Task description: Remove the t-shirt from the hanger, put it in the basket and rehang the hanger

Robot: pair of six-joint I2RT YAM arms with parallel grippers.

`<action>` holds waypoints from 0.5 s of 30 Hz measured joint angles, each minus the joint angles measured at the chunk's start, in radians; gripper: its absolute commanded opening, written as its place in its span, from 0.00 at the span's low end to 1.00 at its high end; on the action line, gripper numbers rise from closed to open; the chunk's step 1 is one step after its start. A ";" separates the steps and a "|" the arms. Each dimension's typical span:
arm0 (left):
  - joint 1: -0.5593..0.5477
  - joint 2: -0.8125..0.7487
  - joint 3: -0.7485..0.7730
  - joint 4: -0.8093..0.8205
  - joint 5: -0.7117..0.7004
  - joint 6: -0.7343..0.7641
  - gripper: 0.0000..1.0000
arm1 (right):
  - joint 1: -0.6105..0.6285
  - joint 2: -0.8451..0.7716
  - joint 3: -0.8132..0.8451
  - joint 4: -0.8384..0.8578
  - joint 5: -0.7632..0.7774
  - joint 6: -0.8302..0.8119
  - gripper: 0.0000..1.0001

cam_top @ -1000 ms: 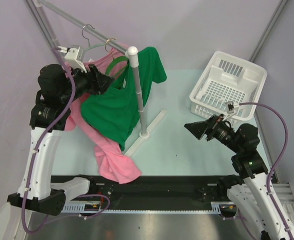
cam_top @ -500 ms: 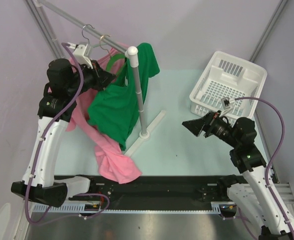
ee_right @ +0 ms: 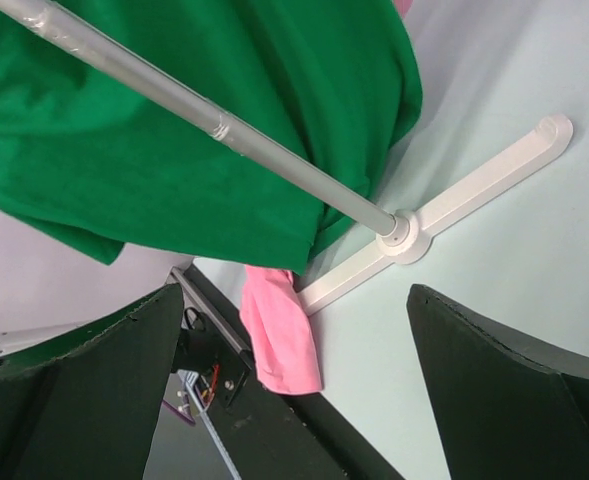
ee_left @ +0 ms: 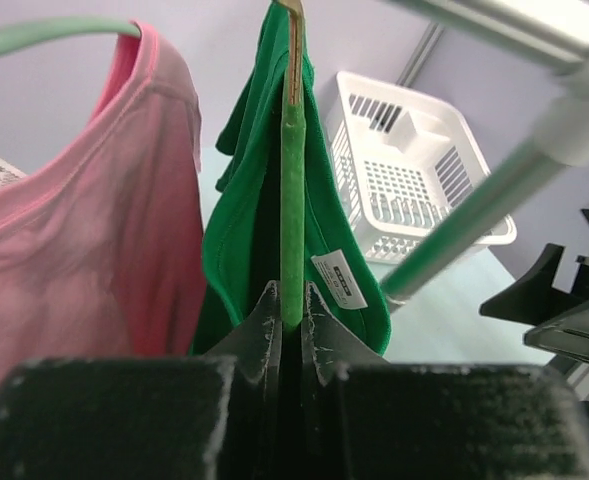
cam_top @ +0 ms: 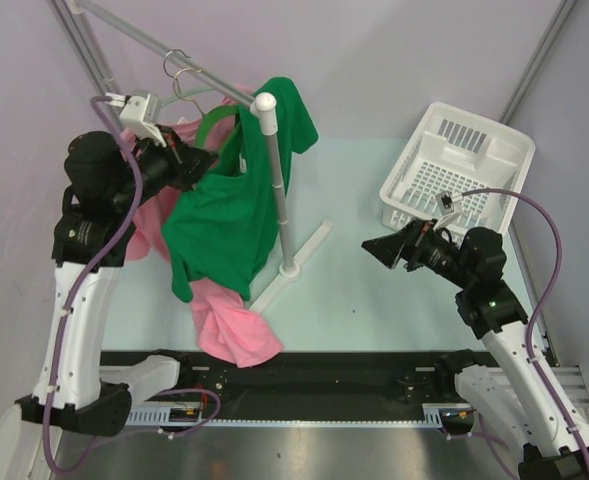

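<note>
A green t-shirt (cam_top: 224, 215) hangs on a green hanger (cam_top: 217, 115) at the rack's white upright pole (cam_top: 277, 185). My left gripper (cam_top: 196, 165) is shut on the hanger's green bar. In the left wrist view the bar (ee_left: 291, 200) runs up from between my closed fingers (ee_left: 267, 315), with the green shirt (ee_left: 239, 235) draped around it. My right gripper (cam_top: 377, 247) is open and empty, well above the table to the right of the rack. Its wrist view shows the green shirt (ee_right: 174, 130) from below.
A pink t-shirt (cam_top: 229, 325) hangs on a pale hanger (ee_left: 54, 30) behind the green one and trails onto the table. The rack's cross foot (cam_top: 294, 262) lies mid-table. A white basket (cam_top: 459, 170) stands at the back right. The metal rail (cam_top: 144, 40) crosses the top left.
My left gripper has stayed about where it was, and the green shirt hangs at about the same height. My right gripper has also stayed about where it was.
</note>
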 measured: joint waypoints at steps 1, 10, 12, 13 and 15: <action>0.000 -0.014 0.000 0.000 -0.003 0.000 0.00 | 0.000 0.006 0.000 0.000 0.000 -0.003 1.00; 0.002 -0.198 -0.137 0.016 -0.067 -0.042 0.00 | 0.000 0.028 0.001 -0.001 0.004 -0.014 1.00; 0.002 -0.231 -0.203 0.018 -0.068 -0.061 0.00 | 0.000 0.050 0.009 0.000 0.005 -0.015 1.00; 0.002 -0.243 -0.241 0.029 -0.065 -0.073 0.00 | 0.000 0.066 0.017 -0.002 0.006 -0.019 1.00; 0.003 -0.253 -0.309 0.053 -0.047 -0.096 0.00 | 0.000 0.106 0.047 0.000 0.012 -0.030 1.00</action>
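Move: The left hand already grips the green hanger by its near side, the green t-shirt hanging from it with its middle some 5 cm ahead, 6 cm right and 15 cm below. The rail passes about 10 cm ahead and 17 cm above, and the post's top is roughly 14 cm right, 1 cm ahead and 16 cm above. The pink shirt is about 8 cm ahead, 6 cm left and 8 cm down. From the right hand the t-shirt lies about 10 cm ahead and 25 cm left, level in height. Back and up first, then down: the left hand draws the pinched green hanger about 4 cm towards the base while rising some 2.5 cm, then sinks about 7 cm, ending below its starting height and away from the rail. Its fingers stay shut on the hanger. The open right hand eases about 2 cm forward. ##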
